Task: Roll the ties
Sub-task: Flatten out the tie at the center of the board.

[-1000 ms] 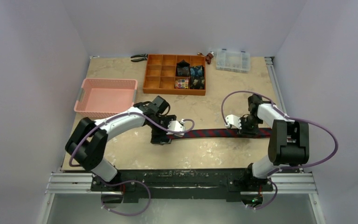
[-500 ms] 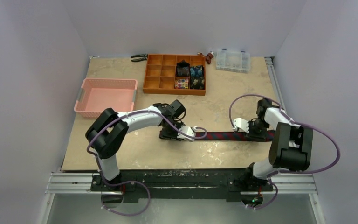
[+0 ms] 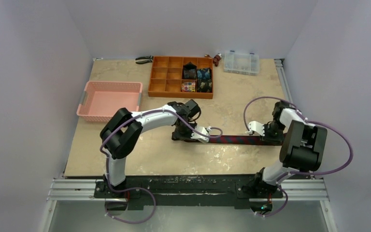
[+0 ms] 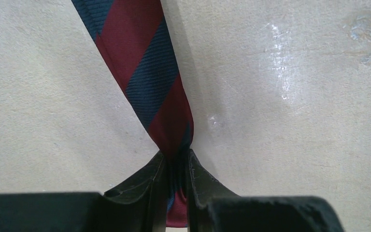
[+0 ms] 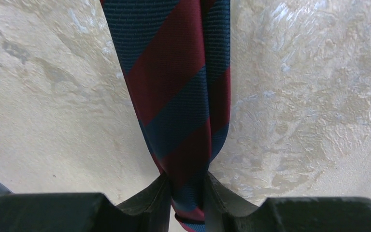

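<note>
A navy tie with red diagonal stripes lies stretched left to right on the table between my two grippers. My left gripper is shut on its left end; in the left wrist view the fabric bunches between the fingers of that gripper. My right gripper is partly open around the right end, and in the right wrist view the wider striped cloth is between the fingers. Small rolled ties, black, blue and multicoloured, sit in tray compartments.
An orange compartment tray stands at the back centre. A pink basket is at the left, a clear plastic box at the back right, and pliers beside the tray. Purple cables loop over both arms.
My left gripper slid right along the tie and closed on it. My right gripper shifted right and tightened a little. The visible stretch of tie is shorter.
</note>
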Available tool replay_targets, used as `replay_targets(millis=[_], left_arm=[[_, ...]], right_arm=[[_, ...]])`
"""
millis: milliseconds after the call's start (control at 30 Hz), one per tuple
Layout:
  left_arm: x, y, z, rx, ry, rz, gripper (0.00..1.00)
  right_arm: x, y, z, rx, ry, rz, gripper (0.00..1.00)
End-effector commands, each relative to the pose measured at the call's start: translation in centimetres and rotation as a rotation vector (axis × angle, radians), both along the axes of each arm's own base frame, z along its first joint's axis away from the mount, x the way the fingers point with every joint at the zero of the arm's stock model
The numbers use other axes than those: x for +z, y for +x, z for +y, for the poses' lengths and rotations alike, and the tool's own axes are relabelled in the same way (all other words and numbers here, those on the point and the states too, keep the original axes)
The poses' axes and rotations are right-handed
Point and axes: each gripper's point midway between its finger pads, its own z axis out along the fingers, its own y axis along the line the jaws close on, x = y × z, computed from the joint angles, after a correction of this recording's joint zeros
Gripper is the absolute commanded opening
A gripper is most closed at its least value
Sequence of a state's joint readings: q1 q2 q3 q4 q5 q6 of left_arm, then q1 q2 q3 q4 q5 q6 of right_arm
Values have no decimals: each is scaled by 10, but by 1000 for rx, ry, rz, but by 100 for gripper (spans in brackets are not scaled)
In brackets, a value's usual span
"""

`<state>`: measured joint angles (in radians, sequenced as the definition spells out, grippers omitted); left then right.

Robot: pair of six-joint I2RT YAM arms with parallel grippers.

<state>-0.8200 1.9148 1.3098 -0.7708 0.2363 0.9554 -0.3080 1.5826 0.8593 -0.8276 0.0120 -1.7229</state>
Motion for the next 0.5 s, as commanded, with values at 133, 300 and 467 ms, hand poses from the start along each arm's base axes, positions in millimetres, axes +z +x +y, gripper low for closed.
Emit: replay_targets(millis=[133,300,467], left_arm=[[8,-23,5,61,64,158,12],[3,-20,5,144,77,159,41],[41,1,-8,256,-117,99,62]], right_arm=[[-14,-2,-17,56,-17,30,26],[-9,4,-21,42,-12,28,46],[11,19,-22,-10,-7,-35,62]])
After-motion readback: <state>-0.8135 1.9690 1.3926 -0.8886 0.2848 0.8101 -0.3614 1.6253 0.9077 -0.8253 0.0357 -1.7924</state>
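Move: The left fingers already pinch the narrow end of the tie, whose middle lies on the board some 20 cm to that hand's right, level with it fore and aft and about 1 cm below. The wooden organizer is about 30 cm straight ahead of the left hand; the pink basket is roughly 19 cm ahead and 35 cm to its left. The right fingers still hold the wide end, with the tie's middle about 20 cm to the left, level. With the tie stretched flat between them just above the board, the left hand eases its end barely half a centimetre right to tighten slightly, then draws back about 1.5 cm towards the base, fingertips swinging back a little with a slight counter-clockwise turn, and opens to let go of the narrow end. Meanwhile the right hand keeps low and pulls its end about 2 cm to the right, away from the tie's middle, drifting slightly forward late on as its fingers open around the wide end. ##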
